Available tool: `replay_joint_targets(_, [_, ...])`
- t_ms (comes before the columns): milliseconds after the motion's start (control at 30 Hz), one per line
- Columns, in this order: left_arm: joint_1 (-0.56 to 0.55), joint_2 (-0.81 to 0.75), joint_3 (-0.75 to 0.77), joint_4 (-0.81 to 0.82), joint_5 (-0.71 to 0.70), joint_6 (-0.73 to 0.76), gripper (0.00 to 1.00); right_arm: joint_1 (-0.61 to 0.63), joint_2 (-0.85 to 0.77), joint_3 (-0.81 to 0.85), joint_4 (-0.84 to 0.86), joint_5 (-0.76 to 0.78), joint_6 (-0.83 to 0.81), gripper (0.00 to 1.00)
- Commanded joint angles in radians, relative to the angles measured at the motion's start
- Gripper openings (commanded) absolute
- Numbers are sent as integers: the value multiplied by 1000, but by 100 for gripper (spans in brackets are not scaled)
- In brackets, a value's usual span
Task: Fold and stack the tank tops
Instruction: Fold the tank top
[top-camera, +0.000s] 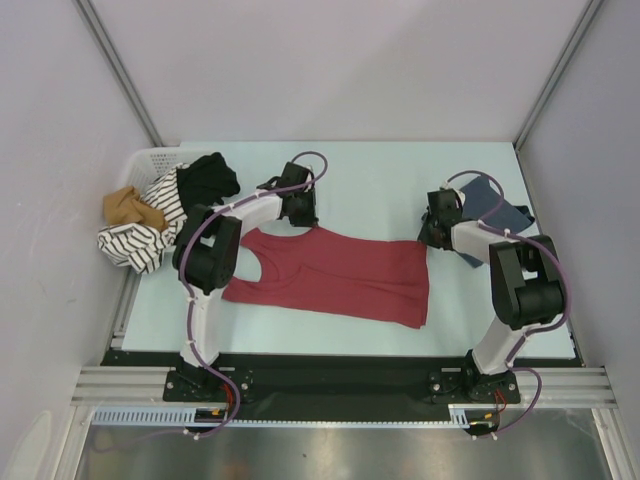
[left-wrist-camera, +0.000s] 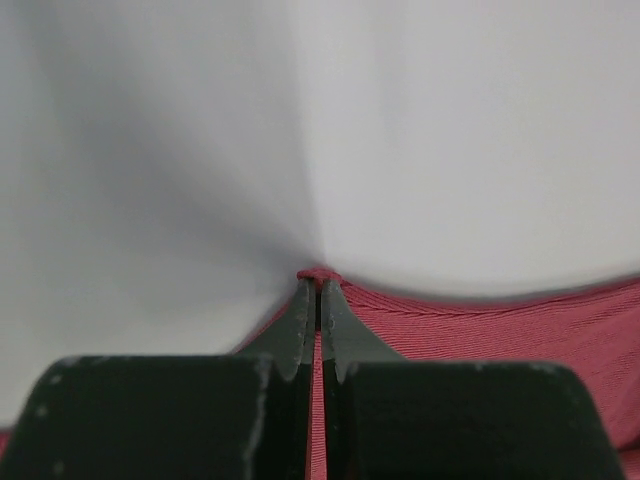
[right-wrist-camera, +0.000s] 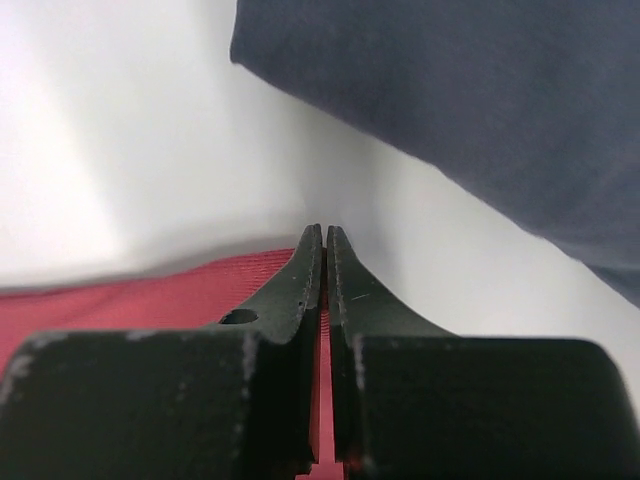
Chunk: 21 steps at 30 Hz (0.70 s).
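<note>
The brick red tank top (top-camera: 330, 275) lies spread flat across the middle of the table, straps to the left. My left gripper (top-camera: 300, 215) is at its far left edge, shut on a pinch of red cloth (left-wrist-camera: 319, 285); the red top (left-wrist-camera: 500, 325) trails off to the right of the jaws. At the far right corner my right gripper (top-camera: 432, 235) is also shut, with red fabric (right-wrist-camera: 130, 305) showing between its jaws (right-wrist-camera: 326, 240). The slate blue-grey tank top (top-camera: 490, 205) sits folded just behind the right gripper and fills the upper right of the right wrist view (right-wrist-camera: 480, 100).
A white basket (top-camera: 150, 160) stands at the table's far left corner. A striped garment (top-camera: 140, 235), a black one (top-camera: 210, 180) and a tan one (top-camera: 130, 207) spill out of it. Walls close in the table on three sides.
</note>
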<state>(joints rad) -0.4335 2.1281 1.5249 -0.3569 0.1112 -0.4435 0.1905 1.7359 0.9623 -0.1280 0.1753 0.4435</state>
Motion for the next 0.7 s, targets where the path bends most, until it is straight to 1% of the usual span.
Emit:
replay_joint_targets(0, [-4,-75,-44,51,-28,20,0,1,-100,-30,50,10,-2,0])
replay_joint_targets(200, [-4,-160,-166,154,-5,0,0,1,-182,-105,82,-11,1,0])
replay_joint_targets(400, [-4,-220,-270,208,19,-20,0,16,-278,-155,41,-13,12,0])
replay_joint_targets(433, [-4,-230,-287,220,30,-24,0,18,-314,-166,38,-13,12,0])
replay_joint_targets(567, [-5,-308,-365,286,38,-40,0,24,-398,-217,15,-13,18,0])
replay_joint_targets(667, [-5,-356,-407,303,42,-41,1,32,-443,-246,-10,-16,21,0])
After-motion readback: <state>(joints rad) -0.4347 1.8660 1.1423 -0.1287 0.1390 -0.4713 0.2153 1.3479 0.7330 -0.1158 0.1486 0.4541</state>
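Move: The red tank top's near hem is where the pinched far edge is headed: some 22 cm back of the left hand and 3 cm to its left, and about 22 cm straight back of the right hand, a centimetre or so below. The near strap end lies roughly 17 cm back and 22 cm left of the left hand. The folded dark tank top sits some 8 cm ahead and 14 cm right of the right hand. The red tank top's far edge, still pinched in both shut grippers, is drawn back towards its near hem, each hand travelling about 5 cm towards the bases. The right hand climbs nearly 6 cm as it goes, its fingers tipping up and outward some 10 degrees; the left stays low at first, easing slightly left and rising only 1 to 2 cm late on. ##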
